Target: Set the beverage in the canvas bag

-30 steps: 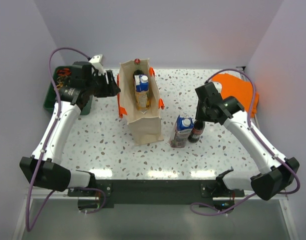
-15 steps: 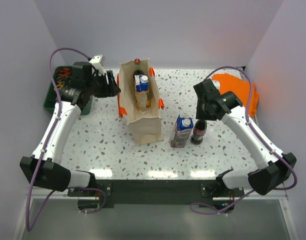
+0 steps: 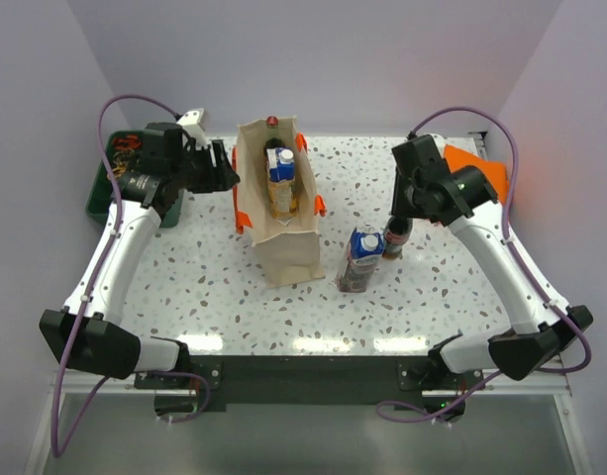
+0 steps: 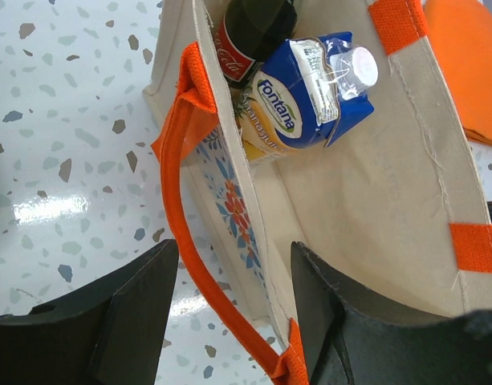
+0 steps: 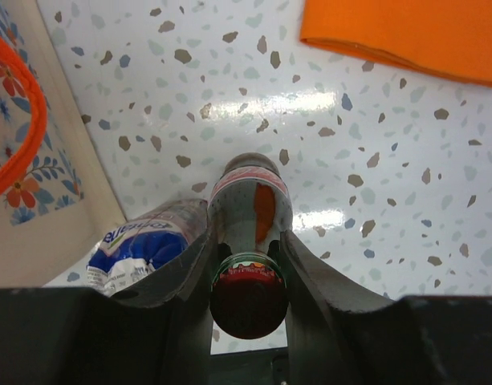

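Note:
The canvas bag (image 3: pixel 283 242) stands upright left of centre, beige with orange handles. Inside it are a blue-and-white carton (image 4: pixel 310 84) and a dark cola bottle (image 4: pixel 250 36). My left gripper (image 3: pixel 227 173) is at the bag's left rim. Its fingers (image 4: pixel 233 250) stand apart astride the bag's wall (image 4: pixel 374 184) and one orange handle, without pinching them. My right gripper (image 3: pixel 400 223) is shut on the neck of a dark cola bottle (image 5: pixel 246 208) just under its red cap. That bottle (image 3: pixel 395 240) hangs right of the bag, beside another blue carton (image 3: pixel 360 259).
A folded orange cloth (image 3: pixel 481 173) lies at the back right behind my right arm, and the right wrist view shows its edge (image 5: pixel 406 32). A green bin (image 3: pixel 110 183) with small items sits at the far left edge. The loose carton (image 5: pixel 141 241) stands close to the held bottle.
My right gripper has carried the cola bottle away from the front and towards the back of the table, and it looks raised. The left arm and the bag have not moved.

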You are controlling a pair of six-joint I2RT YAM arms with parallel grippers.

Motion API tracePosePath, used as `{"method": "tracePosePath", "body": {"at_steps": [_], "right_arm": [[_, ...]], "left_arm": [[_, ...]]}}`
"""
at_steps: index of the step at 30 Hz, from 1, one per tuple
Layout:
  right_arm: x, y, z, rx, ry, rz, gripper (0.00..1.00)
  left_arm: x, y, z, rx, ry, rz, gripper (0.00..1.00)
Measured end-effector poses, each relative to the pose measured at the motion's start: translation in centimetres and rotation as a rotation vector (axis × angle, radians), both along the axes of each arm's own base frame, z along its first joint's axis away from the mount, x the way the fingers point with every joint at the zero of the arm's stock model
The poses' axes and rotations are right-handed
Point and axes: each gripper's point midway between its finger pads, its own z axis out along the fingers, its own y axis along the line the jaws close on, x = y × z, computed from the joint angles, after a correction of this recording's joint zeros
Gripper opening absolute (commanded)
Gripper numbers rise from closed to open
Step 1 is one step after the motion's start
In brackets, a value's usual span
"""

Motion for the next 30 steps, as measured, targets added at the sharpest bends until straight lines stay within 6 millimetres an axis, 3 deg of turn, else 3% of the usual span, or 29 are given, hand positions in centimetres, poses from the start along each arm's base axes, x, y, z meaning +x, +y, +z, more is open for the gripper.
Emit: {"method": "tracePosePath", "body": {"at_steps": [10,19,30], "right_arm": [[0.6,-0.4,3.0,-0.034,-0.036,0.006,0.0],[1.8,-0.1,7.1,-0.01,-0.119,0.016,0.0],[2.5,0.6,10.1,0.019,-0.158,0.033,0.0]], "left_arm": [[-0.3,-0.3,-0.5,-0.01,0.015,-0.019,0.63],[-0.5,-0.5,-1.0,-0.015,0.029,-0.03,0.63],[-0.7,-0.8,-1.1,-0.023,0.033,-0.044,0.63]]}}
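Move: The right hand already holds the cola bottle by its neck, off the table; the canvas bag lies about 26 cm to its left and 5 cm ahead, its middle some 15 cm lower. The standing carton is roughly 7 cm left and 4 cm back, also some 15 cm lower; the carton in the bag is about 24 cm left, 9 cm ahead. The orange cloth lies 18 cm ahead, 15 cm right. From the left hand, the bag's middle is about 9 cm right, level fore and aft. Keeping its pinch on the bottle's neck just under the cap, the right hand goes on lifting it, about 10 cm more straight up and away from the table and the standing carton, with only a slight drift forward. The fingers tip upward by some 10 degrees on the way and do not loosen. ##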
